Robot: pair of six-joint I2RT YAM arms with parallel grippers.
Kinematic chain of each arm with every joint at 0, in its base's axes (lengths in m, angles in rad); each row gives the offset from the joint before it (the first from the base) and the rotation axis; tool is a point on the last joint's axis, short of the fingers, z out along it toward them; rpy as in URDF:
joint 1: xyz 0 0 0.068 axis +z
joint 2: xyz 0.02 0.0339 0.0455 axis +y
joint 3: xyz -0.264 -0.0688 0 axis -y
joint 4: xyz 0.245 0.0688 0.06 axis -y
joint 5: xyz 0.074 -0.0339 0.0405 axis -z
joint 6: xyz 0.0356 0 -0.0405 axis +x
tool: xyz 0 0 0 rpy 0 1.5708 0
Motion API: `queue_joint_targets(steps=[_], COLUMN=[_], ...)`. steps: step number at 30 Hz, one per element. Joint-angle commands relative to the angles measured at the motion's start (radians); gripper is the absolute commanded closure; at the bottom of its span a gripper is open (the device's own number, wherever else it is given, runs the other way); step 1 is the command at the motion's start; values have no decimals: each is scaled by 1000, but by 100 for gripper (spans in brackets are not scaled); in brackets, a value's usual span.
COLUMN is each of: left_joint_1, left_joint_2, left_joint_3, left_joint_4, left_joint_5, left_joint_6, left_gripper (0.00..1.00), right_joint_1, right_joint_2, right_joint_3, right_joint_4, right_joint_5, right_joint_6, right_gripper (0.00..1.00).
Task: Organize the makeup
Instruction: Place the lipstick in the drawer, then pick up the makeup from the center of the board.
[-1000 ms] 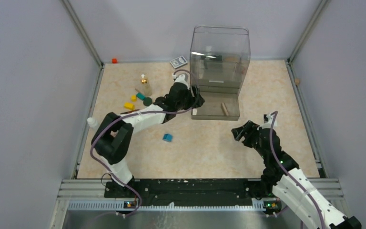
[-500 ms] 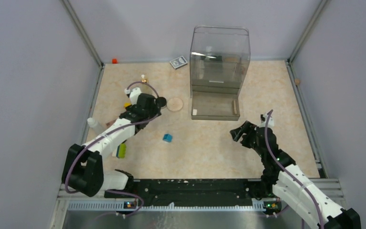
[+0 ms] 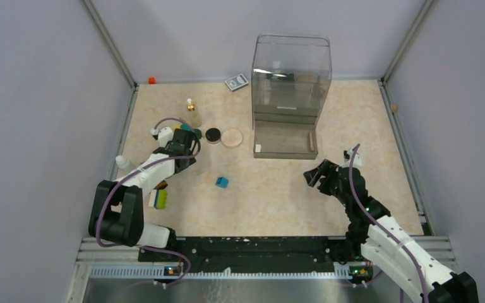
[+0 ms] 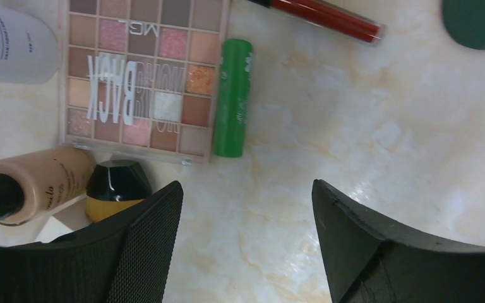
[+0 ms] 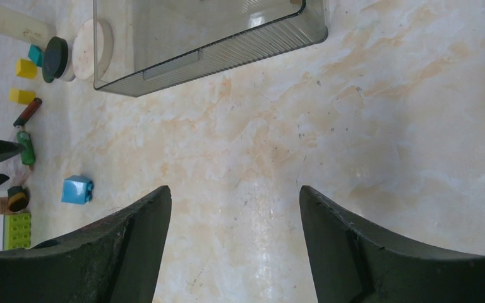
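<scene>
My left gripper [image 3: 183,151] [image 4: 246,186] hangs open over bare table on the left, with nothing between its fingers. Just ahead of it lie a pinkish checkered palette [image 4: 142,76], a green tube [image 4: 232,98], a white bottle [image 4: 9,41], a tan bottle [image 4: 38,186] and a red pencil [image 4: 325,14]. A black round compact [image 3: 213,134] and a beige disc [image 3: 232,137] sit left of the clear organizer [image 3: 290,69]. A gold-capped bottle [image 3: 192,113] stands farther back. My right gripper [image 3: 316,173] [image 5: 233,189] is open and empty, low over the table, right of centre.
A blue cube [image 3: 221,182] lies mid-table, and a yellow and green block [image 3: 160,199] is near the left arm. A grey card box [image 3: 235,83] is at the back. The organizer's front tray [image 3: 278,151] juts forward. Walls enclose the table on three sides.
My left arm has swung back from the organizer's tray to the cluster on the left, uncovering the beige disc. The right arm has barely moved.
</scene>
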Motion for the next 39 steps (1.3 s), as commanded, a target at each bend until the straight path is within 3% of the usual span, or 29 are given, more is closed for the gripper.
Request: queue_joint_targets(steps=[1,12,22,28,33,39], left_joint_1=[59,98,103,103,94,-56], left_joint_2=[55,171,252,260,289,174], left_joint_3=[44,111,130,116,117,62], left_joint_4=[34,115,107,153,169,239], left_joint_5=[-19,45,15,138,290,344], left_joint_6=[32,90,91,123,128,143], left_gripper=[21,31,39,68,100,100], right_joint_1=[-2,-2,-2,-2,-2,-2], right_joint_2=[-21,-10,-22,-26,-38,-63], right_joint_3=[1,6,15,15,15,18], right_joint_4=[19,23,-2,-6,-14,-36], right_joint_5=[11,20,32,32,35,49], right_joint_6=[-8,-16,-28,-28,-25,-24], right_gripper=[27,27,27,27,27,27])
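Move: Ahead of the left hand, about 5 cm out, 2 cm to its left and 4 cm below it, lies the green lipstick. The makeup palette is just beside the lipstick, some 3 cm ahead of the hand and 8 cm to its left; the red lip gloss is roughly 11 cm ahead and 1 cm left, and the black-capped bottle 4 cm back and 6 cm left. From the right hand the lipstick is about 57 cm left, 9 cm ahead and 8 cm lower. Reaching forward and down with a small shift left, about 4 cm forward and 3 cm lower, the left hand brings its open fingers around the near part of the green lipstick and shuts them, pinching it. It then heads right, away from the palette, for some 5 cm and slightly forward, staying low and turning about 10 degrees clockwise. ##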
